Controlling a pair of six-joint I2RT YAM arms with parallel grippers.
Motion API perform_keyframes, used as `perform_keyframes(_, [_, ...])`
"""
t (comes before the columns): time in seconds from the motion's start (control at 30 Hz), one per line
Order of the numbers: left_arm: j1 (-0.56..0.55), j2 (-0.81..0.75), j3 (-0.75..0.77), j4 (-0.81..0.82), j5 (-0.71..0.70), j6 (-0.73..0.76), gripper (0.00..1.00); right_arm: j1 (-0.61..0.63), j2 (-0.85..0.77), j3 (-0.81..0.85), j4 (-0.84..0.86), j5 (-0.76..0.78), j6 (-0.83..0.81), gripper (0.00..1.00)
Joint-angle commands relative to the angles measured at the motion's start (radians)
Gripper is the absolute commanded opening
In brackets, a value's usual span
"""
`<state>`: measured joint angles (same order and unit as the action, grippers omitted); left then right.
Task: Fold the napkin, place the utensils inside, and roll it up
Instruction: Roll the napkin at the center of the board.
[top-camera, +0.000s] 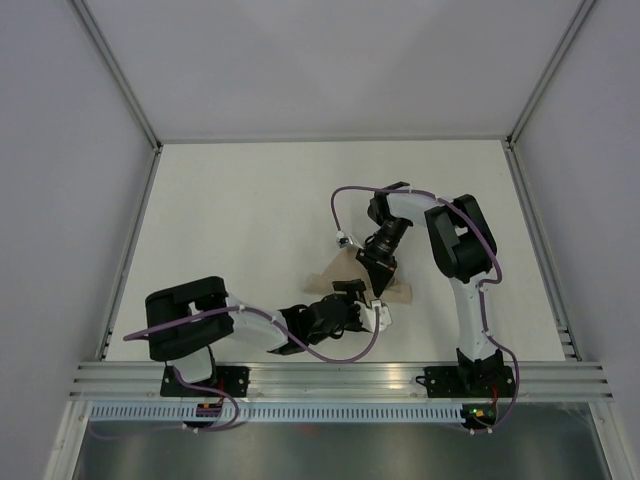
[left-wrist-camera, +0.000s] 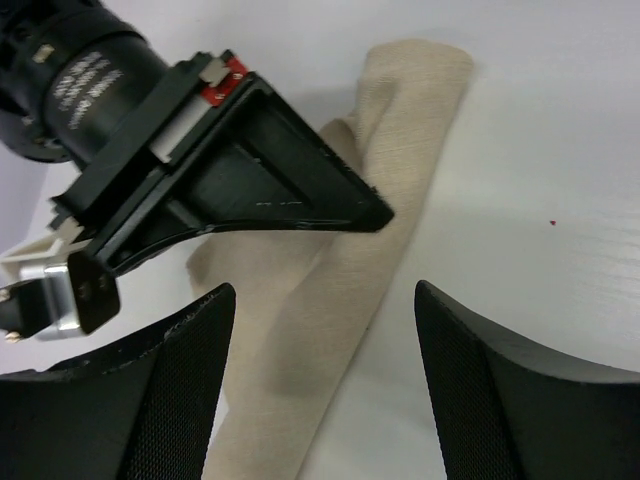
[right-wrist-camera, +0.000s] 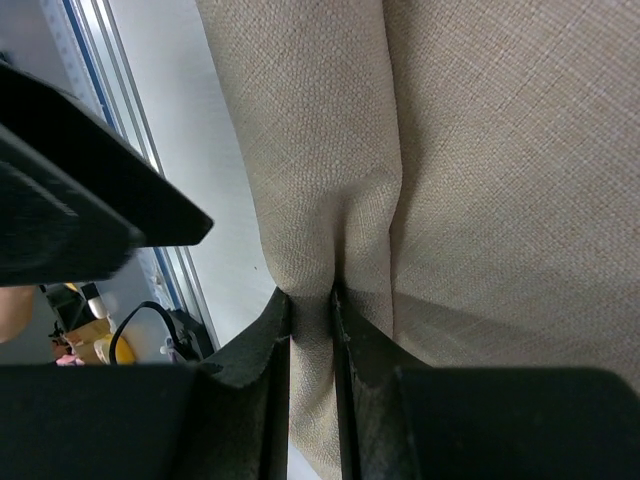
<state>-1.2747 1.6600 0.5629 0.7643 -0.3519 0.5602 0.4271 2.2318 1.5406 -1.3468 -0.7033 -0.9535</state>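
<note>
The beige napkin (top-camera: 335, 277) lies partly folded near the table's front middle. My right gripper (right-wrist-camera: 312, 308) is shut on a raised fold of the napkin (right-wrist-camera: 470, 150), pinching the cloth between its two fingers. From above, the right gripper (top-camera: 379, 277) points down onto the cloth. My left gripper (left-wrist-camera: 325, 292) stands open just over the cloth, fingers apart on either side and touching nothing; from above, the left gripper (top-camera: 352, 298) is at the napkin's near edge. The right gripper's black finger (left-wrist-camera: 300, 190) shows ahead of it. The utensils are out of view.
An aluminium rail (top-camera: 340, 378) runs along the near edge, with the arm bases bolted to it. White walls with metal frame posts (top-camera: 130, 270) enclose the table on three sides. Purple cables (top-camera: 345, 205) loop off both arms.
</note>
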Motion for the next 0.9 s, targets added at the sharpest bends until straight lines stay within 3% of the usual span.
perform_keyframes(0.0, [-0.003, 0.046, 0.046, -0.026, 0.096, 0.040, 0.77, -0.004, 0.080, -0.011, 0.233, 0.162, -0.019, 0.15])
perform_keyframes(0.33, [0.069, 0.121, 0.115, -0.115, 0.156, 0.075, 0.78, -0.005, 0.085, -0.005, 0.239, 0.180, -0.021, 0.16])
perform_keyframes(0.43, [0.090, 0.126, 0.152, -0.205, 0.198, 0.060, 0.74, -0.008, 0.080, -0.007, 0.244, 0.179, -0.019, 0.16])
perform_keyframes(0.53, [0.101, 0.141, 0.199, -0.320, 0.241, 0.043, 0.61, -0.011, 0.069, -0.002, 0.248, 0.176, -0.011, 0.20])
perform_keyframes(0.67, [0.104, 0.144, 0.258, -0.444, 0.295, 0.006, 0.24, -0.027, 0.017, 0.009, 0.270, 0.137, 0.019, 0.39])
perform_keyframes(0.77, [0.115, 0.121, 0.270, -0.480, 0.338, -0.026, 0.08, -0.054, -0.050, 0.027, 0.296, 0.108, 0.073, 0.49])
perform_keyframes(0.87, [0.144, 0.081, 0.269, -0.511, 0.444, -0.071, 0.04, -0.099, -0.122, 0.065, 0.288, 0.058, 0.125, 0.53])
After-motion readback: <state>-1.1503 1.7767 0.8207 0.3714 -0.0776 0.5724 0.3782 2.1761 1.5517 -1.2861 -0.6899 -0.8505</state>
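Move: The napkin's rolled edge runs left to right beneath the left hand; the stretch to grip is about 2 cm ahead, 2 cm to its right and 5 cm below. The right gripper's fingertips, already pinching the same roll, are some 4 cm to the left hand's right, about 1 cm ahead and 5 cm below. The unrolled flap's peak lies roughly 8 cm ahead, 3 cm left and 6 cm below. From the right hand, the roll is right between the fingers. The napkin roll changes hands: the left hand sinks about 4 cm with open fingers, drawing back slightly, then goes forward and to the right onto the roll and closes on it, tilting some 15 degrees. The right hand keeps its pinch, still, until the left is closing; then it opens partway, lets go and heads forward about 3 cm, rising a little. ##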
